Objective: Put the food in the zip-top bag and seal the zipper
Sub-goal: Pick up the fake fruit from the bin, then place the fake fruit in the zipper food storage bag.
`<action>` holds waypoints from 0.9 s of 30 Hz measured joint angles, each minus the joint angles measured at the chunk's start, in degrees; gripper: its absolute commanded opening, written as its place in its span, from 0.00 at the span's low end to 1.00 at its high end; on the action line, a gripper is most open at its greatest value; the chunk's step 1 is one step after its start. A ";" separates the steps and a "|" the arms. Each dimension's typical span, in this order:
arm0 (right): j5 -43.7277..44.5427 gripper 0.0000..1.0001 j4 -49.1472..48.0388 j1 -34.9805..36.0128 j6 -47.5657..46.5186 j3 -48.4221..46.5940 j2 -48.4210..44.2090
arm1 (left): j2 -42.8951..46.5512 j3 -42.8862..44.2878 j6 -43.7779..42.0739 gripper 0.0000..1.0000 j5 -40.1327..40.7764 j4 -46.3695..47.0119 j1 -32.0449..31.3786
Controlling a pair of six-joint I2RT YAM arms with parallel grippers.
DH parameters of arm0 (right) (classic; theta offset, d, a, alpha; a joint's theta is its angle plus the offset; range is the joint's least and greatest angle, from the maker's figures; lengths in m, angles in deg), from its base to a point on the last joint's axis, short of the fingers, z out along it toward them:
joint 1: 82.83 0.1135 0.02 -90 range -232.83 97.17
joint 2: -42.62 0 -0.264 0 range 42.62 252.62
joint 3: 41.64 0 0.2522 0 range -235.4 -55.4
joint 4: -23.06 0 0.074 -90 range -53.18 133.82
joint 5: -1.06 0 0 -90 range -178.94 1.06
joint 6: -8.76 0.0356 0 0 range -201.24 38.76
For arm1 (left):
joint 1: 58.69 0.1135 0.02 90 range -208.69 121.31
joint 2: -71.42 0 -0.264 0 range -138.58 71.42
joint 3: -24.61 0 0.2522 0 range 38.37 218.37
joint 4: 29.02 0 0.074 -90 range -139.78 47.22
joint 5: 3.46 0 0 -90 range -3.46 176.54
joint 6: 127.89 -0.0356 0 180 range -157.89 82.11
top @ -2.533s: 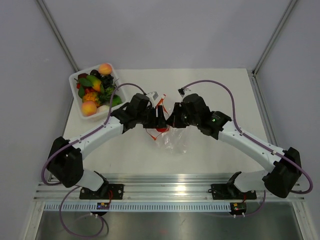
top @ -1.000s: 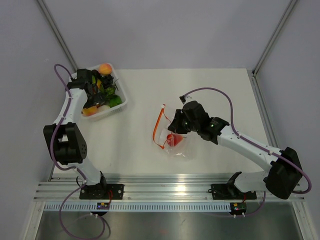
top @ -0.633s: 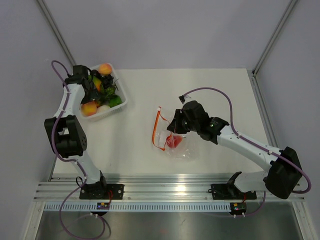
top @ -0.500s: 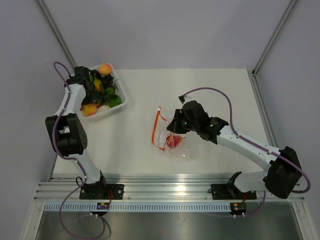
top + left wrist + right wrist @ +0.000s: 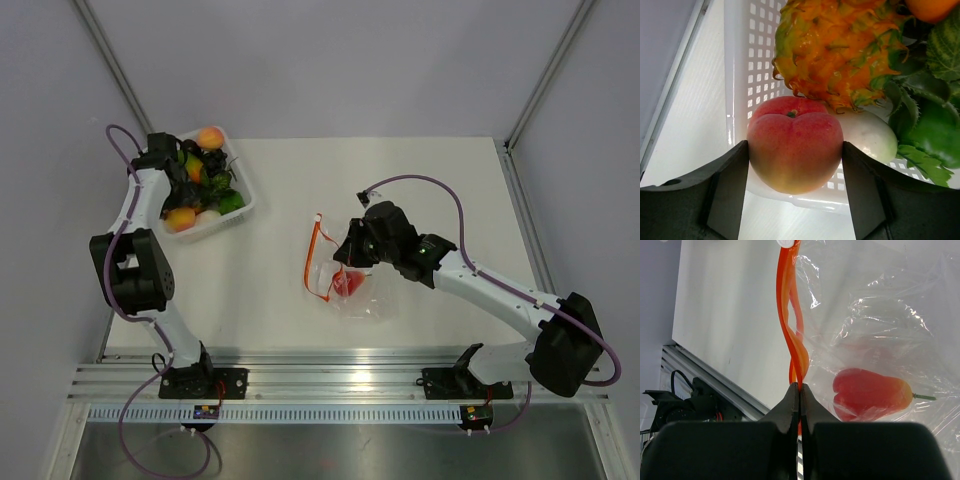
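An orange-yellow peach (image 5: pixel 795 150) lies at the near end of the white tray (image 5: pixel 752 60), in front of the orange pineapple (image 5: pixel 835 50). My left gripper (image 5: pixel 795 147) is shut on the peach, one finger against each side; from above it reaches down into the tray (image 5: pixel 180 203). The zip-top bag (image 5: pixel 358 298) lies mid-table with a red fruit (image 5: pixel 870 392) inside it. My right gripper (image 5: pixel 800 386) is shut on the orange zipper (image 5: pixel 790 315) at its near end. The zipper's two strips bow apart, so the mouth gapes.
The tray (image 5: pixel 245 205) sits at the back left, near the left wall, and holds more fruit: a second peach (image 5: pixel 210 137), a pale round piece (image 5: pixel 867 135) and green leaves (image 5: pixel 930 130). The metal rail (image 5: pixel 340 365) runs along the table's front edge.
The left arm has swung from the bag over to the tray, and its jaws have closed in on the peach. The right gripper stays clamped on the zipper, the bag barely shifting.
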 measured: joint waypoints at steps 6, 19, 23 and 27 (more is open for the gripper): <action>0.02 0.00 0.00 0.00 0.00 0.00 0.00 | 5.57 -2.03 0.55 0.33 -2.49 0.11 -0.48; 0.07 0.00 0.37 0.00 -0.02 -1.68 1.25 | 11.50 -2.05 0.59 0.25 -7.34 1.22 -4.11; -0.11 0.00 1.05 0.00 -0.48 -8.26 6.71 | 12.41 -2.05 0.46 0.24 -8.33 1.36 -6.38; -1.53 0.00 1.55 0.02 -0.92 -18.03 14.40 | 13.16 -2.05 0.02 0.22 -9.29 1.31 -7.65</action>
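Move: The left hand already holds the peach low in the bin; the zip-top bag's open mouth lies about 32 cm right, 8 cm back and slightly higher. The pale fruit sits some 6 cm right and 1 cm ahead, the green pepper 12 cm right and 3 cm ahead, both about level. From the right hand, already pinching the bag's rim, the peach lies roughly 36 cm left, 9 cm ahead and 4 cm lower. Left lifts the peach about 8 cm, then rightward towards the bag, which right carries left, forward and up. ##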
